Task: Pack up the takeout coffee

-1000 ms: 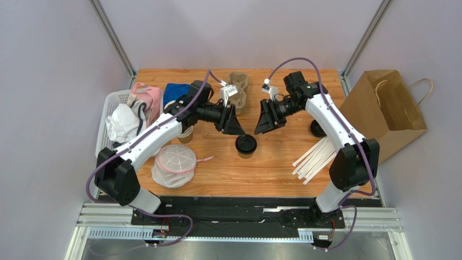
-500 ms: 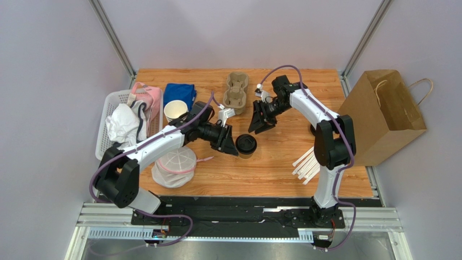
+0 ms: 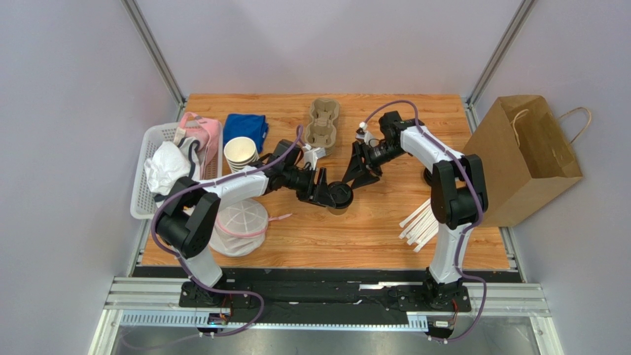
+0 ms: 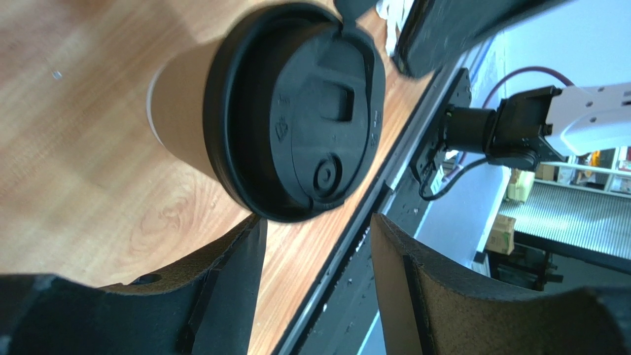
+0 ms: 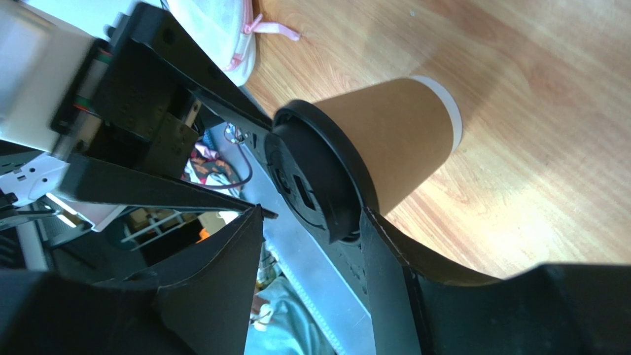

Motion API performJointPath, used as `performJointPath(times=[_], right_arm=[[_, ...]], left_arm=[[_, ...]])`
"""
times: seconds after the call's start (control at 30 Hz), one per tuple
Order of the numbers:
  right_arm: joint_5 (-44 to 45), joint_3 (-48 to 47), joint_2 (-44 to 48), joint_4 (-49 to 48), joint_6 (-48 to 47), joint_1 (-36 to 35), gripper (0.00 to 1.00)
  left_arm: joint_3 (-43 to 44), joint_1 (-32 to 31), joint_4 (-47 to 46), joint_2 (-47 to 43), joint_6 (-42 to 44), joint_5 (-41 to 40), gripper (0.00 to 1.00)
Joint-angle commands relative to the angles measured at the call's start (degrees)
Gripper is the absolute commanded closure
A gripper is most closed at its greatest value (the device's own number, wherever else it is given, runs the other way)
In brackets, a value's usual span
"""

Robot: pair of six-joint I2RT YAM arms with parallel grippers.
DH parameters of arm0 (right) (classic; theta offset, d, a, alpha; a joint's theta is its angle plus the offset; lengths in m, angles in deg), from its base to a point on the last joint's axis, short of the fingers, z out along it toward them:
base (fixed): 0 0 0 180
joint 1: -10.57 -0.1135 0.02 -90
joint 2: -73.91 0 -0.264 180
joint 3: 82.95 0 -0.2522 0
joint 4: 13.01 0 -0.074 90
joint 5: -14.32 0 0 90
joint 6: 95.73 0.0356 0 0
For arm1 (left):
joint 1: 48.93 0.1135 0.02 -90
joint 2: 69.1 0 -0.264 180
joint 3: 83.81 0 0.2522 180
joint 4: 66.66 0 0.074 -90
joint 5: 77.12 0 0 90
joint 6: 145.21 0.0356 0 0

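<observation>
The takeout coffee (image 3: 339,197), a tan paper cup with a black lid, stands upright on the wooden table near the middle. My left gripper (image 3: 324,190) is at its left side, low over the table, jaws open. In the left wrist view the cup (image 4: 295,111) lies just beyond the open fingertips (image 4: 244,244); nothing is between them. My right gripper (image 3: 353,176) is at the cup's upper right, open. In the right wrist view the lid (image 5: 315,177) reaches the mouth of the jaws beside one finger (image 5: 392,251), with the cup wall (image 5: 396,137) beyond.
A brown paper bag (image 3: 524,151) lies open at the right edge. A cardboard cup carrier (image 3: 324,122) is behind the grippers. A stack of paper cups (image 3: 240,152), a blue cloth (image 3: 245,126), a white basket (image 3: 150,148), a mesh cover (image 3: 238,225) and white straws (image 3: 428,216) lie around.
Both grippers have closed in on the cup: the left one moved down to its side, the right one moved down and left toward it. The cup has not moved.
</observation>
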Motion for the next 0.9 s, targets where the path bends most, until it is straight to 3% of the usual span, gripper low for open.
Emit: performJointPath(times=[0.0, 0.53, 0.87], right_arm=[[-2.8, 2.3, 2.4, -0.9, 0.4, 0.2, 0.45], [-4.4, 6.3, 5.1, 1.2, -1.5, 1.8, 0.42], [-6.2, 2.2, 3.7, 1.4, -0.5, 1.8, 0.42]], left_arm=[[3.6, 0.2, -3.5, 0.2, -0.4, -1.4, 0.38], [9.6, 2.8, -4.3, 4.3, 0.3, -1.8, 0.37], [8.1, 5.3, -2.1, 3.1, 0.8, -2.8, 0.37]])
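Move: The black lid on the paper cup sits between the two open hands. From the left hand it is about 5 cm ahead, 4 cm to the right and 2 cm lower; from the right hand, about 4 cm to the left, 1 cm back and 2 cm lower. The brown cup carrier lies some 28 cm beyond the lid and 4 cm to its left, and the white straws some 29 cm to the lid's right and 2 cm nearer the base. The lid is worked from both sides with the fingers kept open: the left hand pushes forward along its left side, about 6.5 cm while rising some 2 cm, its lower fingertip against the rim. Opposite, the right hand draws back a good 2 cm and about 1 cm to the right, its fingers tilting roughly 5 degrees, beside the lid's right rim. ##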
